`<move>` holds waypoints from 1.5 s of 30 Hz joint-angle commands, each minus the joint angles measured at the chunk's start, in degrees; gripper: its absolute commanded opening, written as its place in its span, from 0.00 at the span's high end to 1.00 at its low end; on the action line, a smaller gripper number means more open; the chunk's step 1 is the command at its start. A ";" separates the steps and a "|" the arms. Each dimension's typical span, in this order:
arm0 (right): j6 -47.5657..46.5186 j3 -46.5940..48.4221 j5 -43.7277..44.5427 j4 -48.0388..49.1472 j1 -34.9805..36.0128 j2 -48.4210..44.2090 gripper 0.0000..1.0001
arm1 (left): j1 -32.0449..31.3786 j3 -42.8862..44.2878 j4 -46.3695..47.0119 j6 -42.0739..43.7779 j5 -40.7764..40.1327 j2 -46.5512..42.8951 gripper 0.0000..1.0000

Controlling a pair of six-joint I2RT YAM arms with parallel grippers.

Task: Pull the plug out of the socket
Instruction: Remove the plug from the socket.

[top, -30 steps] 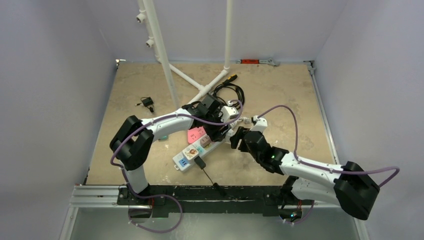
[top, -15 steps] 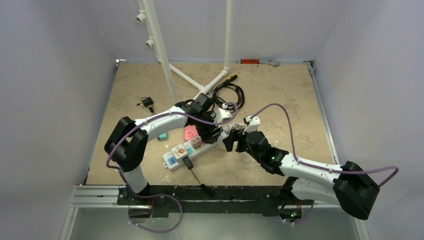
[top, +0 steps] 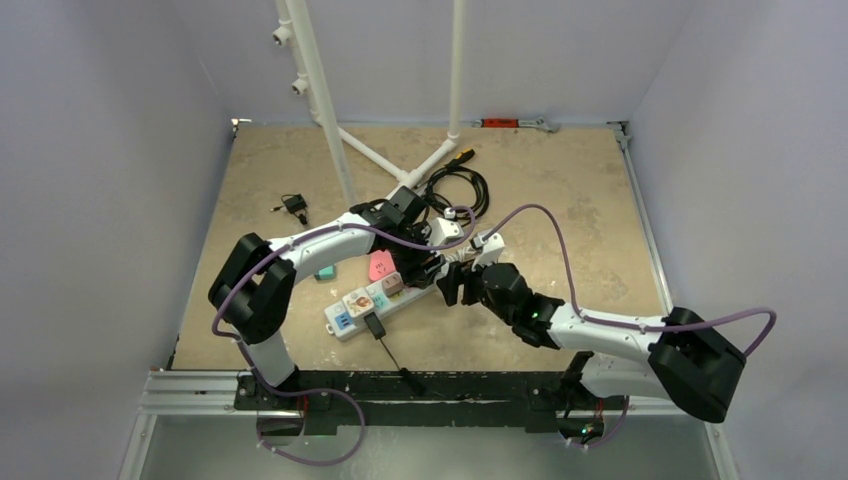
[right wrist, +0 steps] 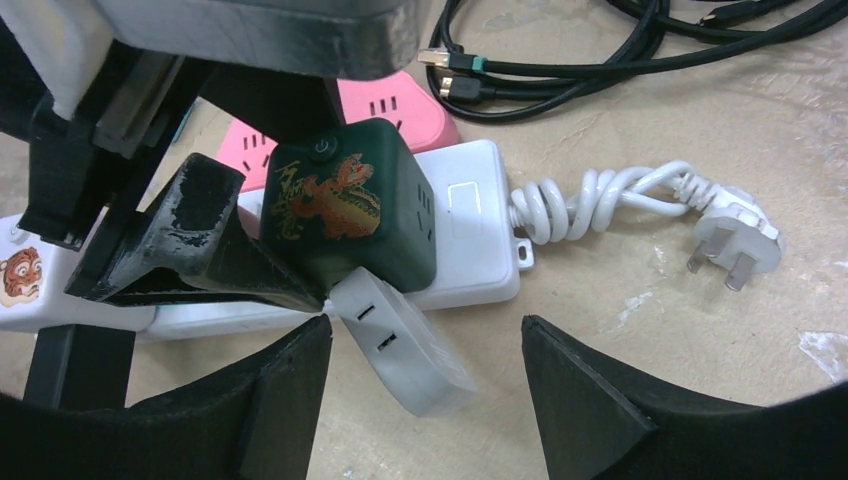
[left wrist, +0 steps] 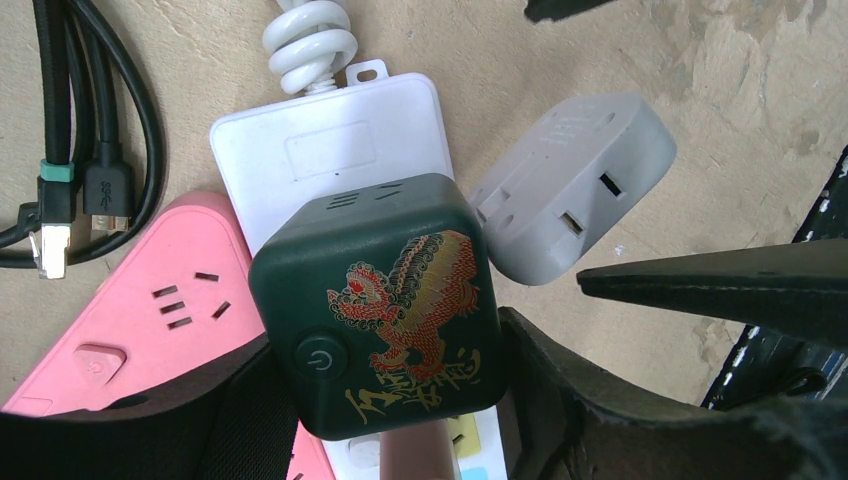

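A dark green cube socket with a red and gold lion print sits on the end of a white power strip. My left gripper is shut on the cube, one finger against each side. A grey plug sticks out of the cube's side, tilted down toward the table. My right gripper is open, its fingers standing left and right of the grey plug without touching it. In the top view both grippers meet at the strip's far end, left gripper and right gripper.
The white strip carries several stickers and a black plug with a cable. A pink socket block lies behind it, beside black cables. The strip's coiled white cord ends in a loose plug. White frame poles stand behind.
The left gripper has drawn the cube and the strip to the left and toward the near edge, then stayed still. The right gripper has followed left, closing in around the grey plug.
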 commanded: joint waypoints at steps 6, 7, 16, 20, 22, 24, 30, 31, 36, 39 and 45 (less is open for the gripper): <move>-2.93 1.59 1.39 5.75 4.38 2.14 0.37 | 0.07 0.80 -0.49 0.30 2.47 -1.90 1.00; -2.54 1.27 1.94 5.75 5.11 1.62 0.37 | 0.11 0.81 -0.54 0.17 2.25 -1.94 1.00; -0.36 1.01 8.93 4.92 8.17 2.16 0.45 | 0.07 0.88 -0.37 -0.20 1.44 -1.97 1.00; -0.48 2.73 11.35 3.85 8.81 4.88 0.46 | 0.18 0.89 -0.46 -0.21 1.45 -2.18 1.00; -0.61 3.38 12.25 3.79 9.42 6.44 0.47 | 0.15 0.90 -0.47 -0.17 1.44 -2.30 1.00; -0.90 3.93 13.03 3.88 10.09 7.69 0.49 | 0.17 0.90 -0.47 -0.21 1.44 -2.32 1.00; 0.43 5.20 16.99 3.44 11.92 10.41 0.61 | 0.18 0.95 -0.34 -0.25 1.53 -2.15 1.00; 0.70 5.17 17.34 3.62 12.14 10.57 0.63 | 0.15 0.99 -0.38 -0.24 1.53 -2.10 1.00; 1.27 5.66 17.92 5.16 13.62 11.82 0.75 | 0.19 1.23 -0.59 -0.51 1.75 -1.50 1.00; 2.33 6.61 18.52 4.40 14.06 13.17 0.86 | 0.20 1.34 -0.72 -0.61 1.79 -1.11 1.00; 5.70 6.38 19.34 2.31 14.07 12.87 1.00 | 0.20 1.17 -0.62 -0.52 0.49 -1.18 1.00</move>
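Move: The grey plug juts from the side of the green cube. Its middle is about 1 cm back, 4 cm left and 3 cm below the right hand; the cube is some 3 cm ahead, 7 cm left and 2 cm below. The white cord's plug lies about 7 cm ahead, 5 cm right and 8 cm below. From the left hand, still gripping the cube, the grey plug is roughly 4 cm back and 4 cm right, at its height. Right hand works about 4 cm left, dipping and drawing back slightly, and pinches the grey plug's outer end. ##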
